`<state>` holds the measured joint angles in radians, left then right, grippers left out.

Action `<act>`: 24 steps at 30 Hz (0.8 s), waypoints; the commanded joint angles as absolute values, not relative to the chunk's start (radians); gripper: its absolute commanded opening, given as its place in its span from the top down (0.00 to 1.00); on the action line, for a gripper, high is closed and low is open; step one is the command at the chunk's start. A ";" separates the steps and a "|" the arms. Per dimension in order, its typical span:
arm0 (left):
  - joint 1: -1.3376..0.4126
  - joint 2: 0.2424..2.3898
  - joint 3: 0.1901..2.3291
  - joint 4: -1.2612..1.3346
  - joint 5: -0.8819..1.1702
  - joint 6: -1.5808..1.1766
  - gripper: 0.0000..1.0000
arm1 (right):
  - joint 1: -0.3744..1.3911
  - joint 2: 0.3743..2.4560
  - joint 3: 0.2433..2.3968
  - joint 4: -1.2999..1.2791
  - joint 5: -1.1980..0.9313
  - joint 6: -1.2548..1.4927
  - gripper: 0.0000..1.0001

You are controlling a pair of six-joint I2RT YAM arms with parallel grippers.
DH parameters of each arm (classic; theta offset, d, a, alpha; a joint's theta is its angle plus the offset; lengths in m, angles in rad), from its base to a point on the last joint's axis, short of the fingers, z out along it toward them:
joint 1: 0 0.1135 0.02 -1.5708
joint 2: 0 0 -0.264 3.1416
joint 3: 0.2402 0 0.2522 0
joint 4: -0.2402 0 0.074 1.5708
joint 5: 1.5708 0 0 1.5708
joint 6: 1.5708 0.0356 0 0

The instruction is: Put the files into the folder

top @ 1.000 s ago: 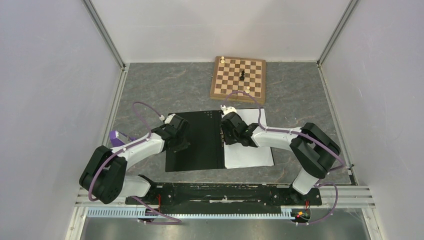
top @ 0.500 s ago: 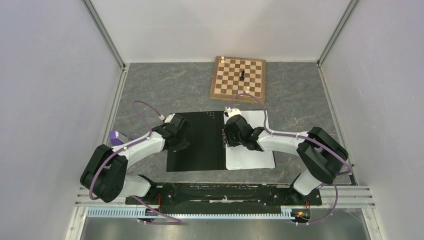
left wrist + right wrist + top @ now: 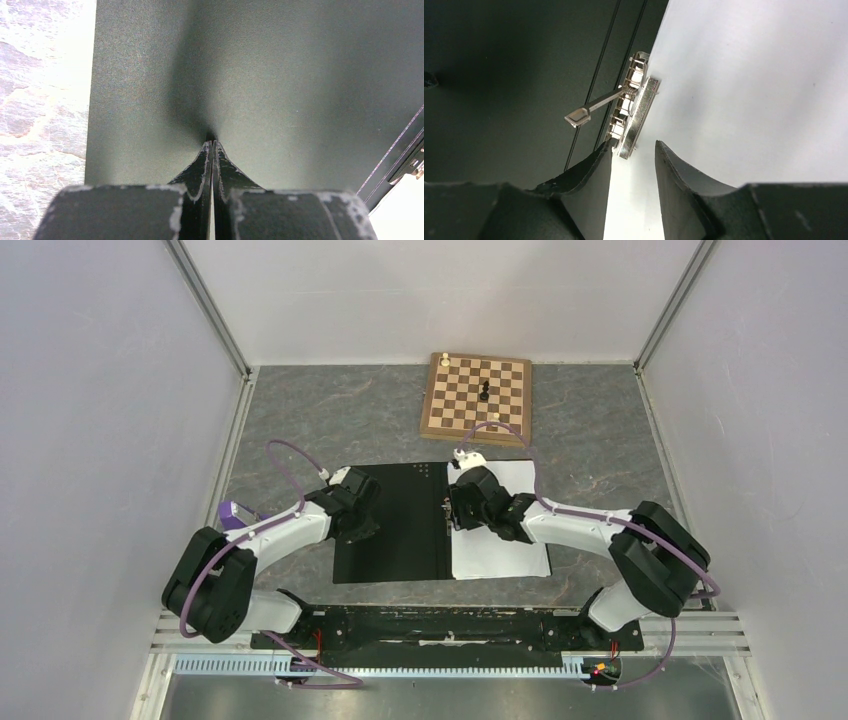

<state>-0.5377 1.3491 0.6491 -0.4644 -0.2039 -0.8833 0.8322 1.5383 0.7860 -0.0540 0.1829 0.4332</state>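
Observation:
The folder (image 3: 400,545) lies open on the table, black inside up. The files (image 3: 505,552), white sheets, lie flat on its right half. My left gripper (image 3: 360,518) is shut with nothing in it, its tips (image 3: 212,142) touching the folder's left cover (image 3: 300,75). My right gripper (image 3: 462,512) stands open over the spine. In the right wrist view its jaws (image 3: 634,146) stand apart just below the metal clip (image 3: 633,112), whose lever (image 3: 589,111) sticks out left over the black cover (image 3: 514,75). The white sheets (image 3: 749,90) reach the clip's right side.
A wooden chessboard (image 3: 477,397) with three pieces sits at the back. A purple metronome (image 3: 233,514) stands left of the folder, partly behind my left arm. Grey stone-patterned tabletop (image 3: 40,100) shows beside the folder's left edge. White walls close in the sides.
My right gripper's jaws have opened, and it has risen slightly with its elbow swinging outward. The left gripper has stayed put.

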 commanded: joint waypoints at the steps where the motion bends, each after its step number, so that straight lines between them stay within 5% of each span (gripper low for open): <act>1: -0.529 1.364 0.684 -0.480 -0.231 -0.899 0.98 | 0.830 1.467 0.821 -0.111 0.237 0.420 0.60; 14: -0.531 1.325 0.670 -0.483 -0.216 -0.911 0.98 | 0.948 1.684 1.213 -0.400 0.440 0.307 0.73; 24: -0.523 1.237 0.596 -0.480 -0.247 -0.956 0.98 | 0.989 1.787 1.319 -0.470 0.486 0.228 0.84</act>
<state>-0.5323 1.2716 0.6132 -0.4824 -0.2092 -0.8989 0.9798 1.7840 1.2625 -0.4263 0.4320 0.2729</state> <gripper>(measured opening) 0.032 0.160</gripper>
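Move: The clip on the folder's spine is about 3 cm ahead, 3 cm left and 3 cm below the right hand point. Its raised lever tip sticks out to the clip's left, some 6 cm left of this hand and 1 cm ahead. The white sheets' middle lies roughly 8 cm right and 2 cm ahead. From the left hand, the clip is about 17 cm right and 3 cm ahead. Lift the right gripper about 7 cm off the clip area while swinging it some 5 cm left and 3 cm forward, to the lever side of the spine, then let it sink about 3 cm there. Roll its left side down some 20 degrees and bring the half-open fingers nearly together. Keep the closed left fingertips at the black cover, easing up only slightly at the end. ##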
